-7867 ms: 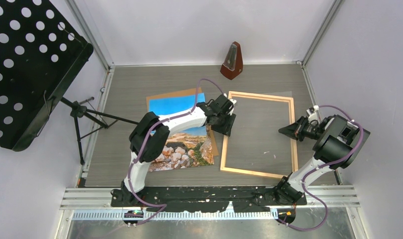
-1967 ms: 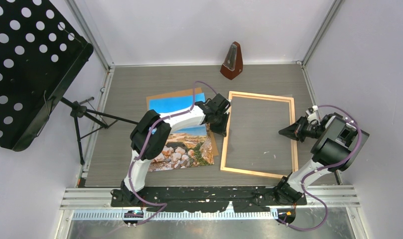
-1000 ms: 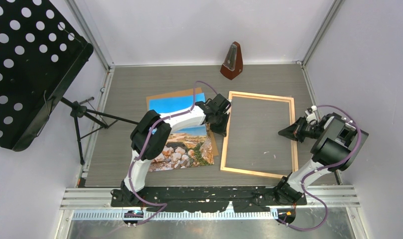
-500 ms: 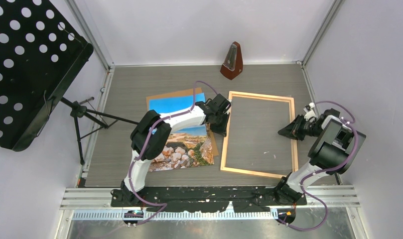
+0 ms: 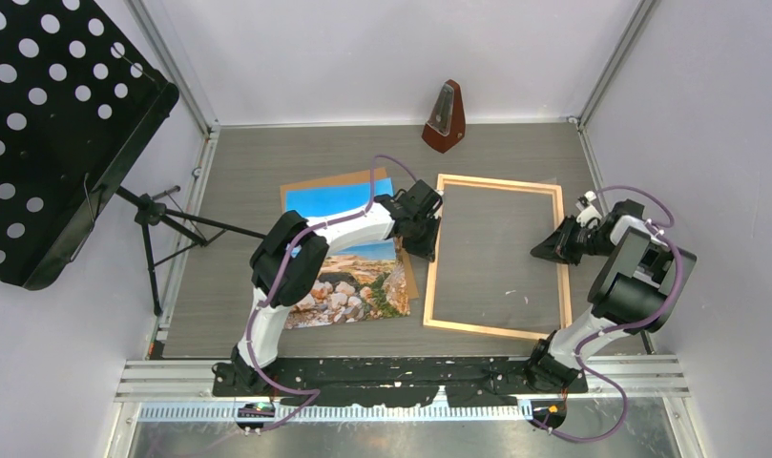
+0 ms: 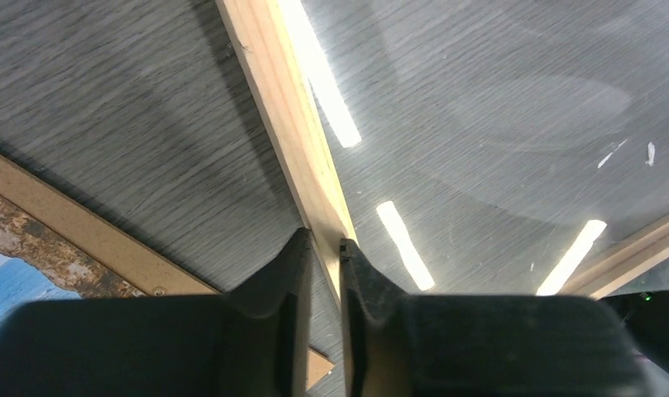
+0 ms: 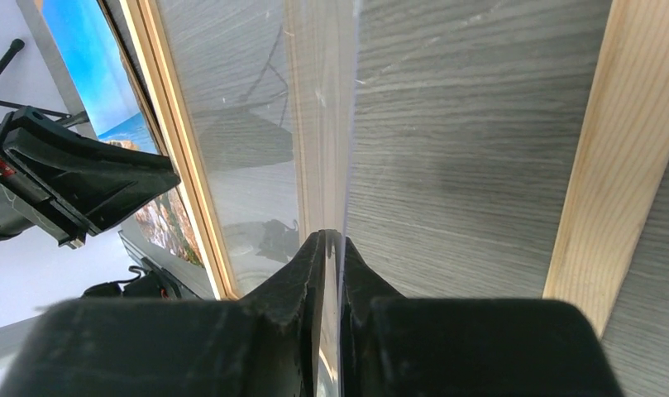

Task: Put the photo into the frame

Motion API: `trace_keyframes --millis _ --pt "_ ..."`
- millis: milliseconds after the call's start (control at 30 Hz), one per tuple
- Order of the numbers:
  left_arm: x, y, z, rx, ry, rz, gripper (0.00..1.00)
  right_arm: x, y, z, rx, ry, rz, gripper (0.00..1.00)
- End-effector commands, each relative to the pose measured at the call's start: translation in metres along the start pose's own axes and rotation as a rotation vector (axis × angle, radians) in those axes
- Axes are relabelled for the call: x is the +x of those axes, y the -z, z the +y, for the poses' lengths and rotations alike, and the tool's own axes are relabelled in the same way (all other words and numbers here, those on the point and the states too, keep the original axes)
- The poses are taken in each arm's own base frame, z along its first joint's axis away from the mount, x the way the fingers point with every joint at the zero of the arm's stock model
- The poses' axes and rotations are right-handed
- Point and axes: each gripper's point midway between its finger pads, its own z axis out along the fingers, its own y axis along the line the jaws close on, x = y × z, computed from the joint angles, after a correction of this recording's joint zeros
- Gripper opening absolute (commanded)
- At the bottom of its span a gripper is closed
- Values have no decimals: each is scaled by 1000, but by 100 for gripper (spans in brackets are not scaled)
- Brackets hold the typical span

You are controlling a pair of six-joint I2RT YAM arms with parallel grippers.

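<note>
The photo (image 5: 348, 258), blue sky over rocky shore, lies face up on a brown backing board (image 5: 315, 186), left of the frame. The light wood frame (image 5: 431, 258) lies flat at centre right. My left gripper (image 5: 423, 234) sits over the frame's left rail (image 6: 285, 107). Its jaws stand a narrow gap apart (image 6: 322, 240), with wood and table showing between them. My right gripper (image 5: 546, 250) is at the frame's right rail (image 7: 612, 149), shut (image 7: 334, 236) on the edge of a clear sheet (image 7: 318, 124). The sheet reaches across the frame's opening.
A brown metronome (image 5: 446, 116) stands at the back, beyond the frame. A black perforated music stand (image 5: 48, 124) overhangs the left side, with its tripod legs (image 5: 167, 224) on the table. Walls close in the left, back and right.
My right gripper has turned a little at the frame's right rail. The left arm, frame and photo have stayed put.
</note>
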Motion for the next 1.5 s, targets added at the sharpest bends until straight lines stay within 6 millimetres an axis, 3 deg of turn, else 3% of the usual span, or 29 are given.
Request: trace_keyframes --millis 0,167,333,867,1467 --pt "8 -5 -5 -13 -10 4 25 -27 0 11 -18 99 -51 13" --pt "8 0 -3 -27 -2 -3 44 -28 -4 10 -24 109 -38 12" --pt "7 2 -1 -40 -6 -9 52 -28 -10 10 -29 124 -27 11" --pt "6 5 12 -127 4 -10 63 -24 -35 15 -58 167 38 11" --pt "17 -2 16 -238 -27 5 63 -27 -42 12 -44 197 49 11"
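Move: The frame's left bar runs right beneath the left hand, about 1 cm below its nearly shut tips; the photo lies some 18 cm to that hand's left, level with it. From the right hand, which already grips the edge of the bowed clear sheet inside the frame, that left bar is about 21 cm to the left, neither ahead nor back; the right bar is 7 cm to its right, the far bar about 15 cm ahead and 7 cm left. The clear sheet, still pinched by its edge in the right fingers, is carried forward and left across the frame, about 4 cm in all and slightly down, the right wrist turning some 8 degrees counter-clockwise. Meanwhile the left fingers open to over half and sink about 1 cm, ending either side of the frame's left bar, the outer finger close against its outer side. ##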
